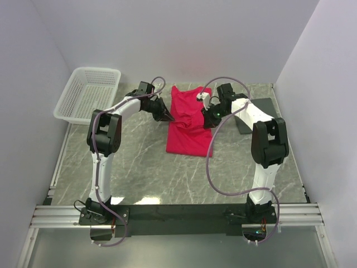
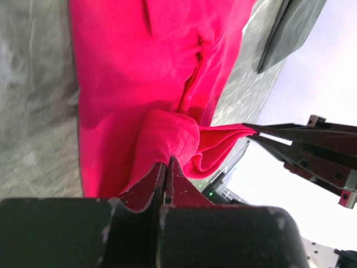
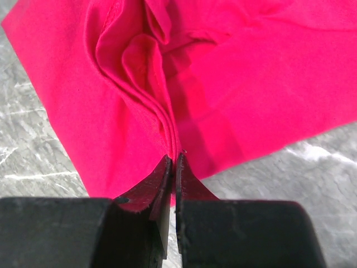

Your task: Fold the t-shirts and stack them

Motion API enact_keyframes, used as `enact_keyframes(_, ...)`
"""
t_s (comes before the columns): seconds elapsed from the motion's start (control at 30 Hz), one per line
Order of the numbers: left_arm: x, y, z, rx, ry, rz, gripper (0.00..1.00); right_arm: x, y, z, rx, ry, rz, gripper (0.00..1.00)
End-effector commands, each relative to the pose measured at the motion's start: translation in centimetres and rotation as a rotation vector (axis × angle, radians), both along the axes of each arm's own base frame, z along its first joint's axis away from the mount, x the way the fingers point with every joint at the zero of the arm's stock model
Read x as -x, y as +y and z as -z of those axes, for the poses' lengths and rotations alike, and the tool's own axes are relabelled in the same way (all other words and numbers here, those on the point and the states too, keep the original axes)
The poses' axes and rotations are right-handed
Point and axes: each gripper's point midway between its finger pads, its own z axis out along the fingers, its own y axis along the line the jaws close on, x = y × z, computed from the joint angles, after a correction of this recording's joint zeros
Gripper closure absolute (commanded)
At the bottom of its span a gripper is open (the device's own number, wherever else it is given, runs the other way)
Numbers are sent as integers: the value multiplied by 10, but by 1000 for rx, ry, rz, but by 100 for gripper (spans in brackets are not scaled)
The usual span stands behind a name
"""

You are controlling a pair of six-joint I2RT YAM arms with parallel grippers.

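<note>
One crimson t-shirt lies partly folded in the middle of the marble table, long axis running front to back. My left gripper pinches its left edge, shut on a bunched fold of the t-shirt. My right gripper holds the opposite edge, shut on several stacked layers of the t-shirt. Both pinched edges are lifted slightly above the table. In the left wrist view the right gripper's fingers show at the right, gripping the far fold.
A white mesh basket stands at the back left corner. A dark grey flat pad lies at the back right under the right arm. White walls close in on three sides.
</note>
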Motion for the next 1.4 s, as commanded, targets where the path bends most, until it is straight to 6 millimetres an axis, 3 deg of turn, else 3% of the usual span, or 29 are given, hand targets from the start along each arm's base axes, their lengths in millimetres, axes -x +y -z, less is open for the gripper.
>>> enact_keyframes(0.0, -19, -9, -22, 50, -59, -4, 99, -21, -4, -11, 3, -37, 49, 100)
enact_keyframes(0.2, -36, -11, -21, 55, -62, -33, 99, -33, -13, -6, 27, -24, 107, 100)
enact_keyframes(1.0, -64, -5, -10, 33, -52, -119, 99, -71, -11, -5, 31, -44, 216, 100)
enact_keyframes(1.17, -73, -4, -9, 32, -48, -130, 93, -81, -15, -6, 46, -59, 266, 87)
enact_keyframes(1.23, -83, -5, -20, 45, -80, -129, 75, -86, -16, -7, 47, -65, 306, 69)
enact_keyframes(1.3, -96, -3, -40, 49, -151, -143, 62, -94, -24, -16, 57, -96, 362, 61)
enact_keyframes(1.37, -105, 3, -69, 68, -235, -162, 57, -101, -27, -33, 37, -147, 416, 52)
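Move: Both hands still grip the corners of the red t-shirt's turned-over end. Its landing place on the shirt lies about 7 cm ahead of each hand and 2 cm lower. The collar end is some 15 cm ahead and 7 cm right of the left hand, 18 cm ahead and 6 cm left of the right. The dark pad lies 20 cm right of the right hand, 5 cm ahead; the white basket 33 cm left of the left hand, 12 cm ahead. Still pinching the two corners, both hands draw the turned-over end forward together, low over the shirt towards the collar, some 7 cm and nearly level with small dips. Only near the end do the fingers open to a bit under half and let go of the cloth, while both hands keep going forward. The right wrist turns about 15 degrees clockwise, the left slightly counter-clockwise. ##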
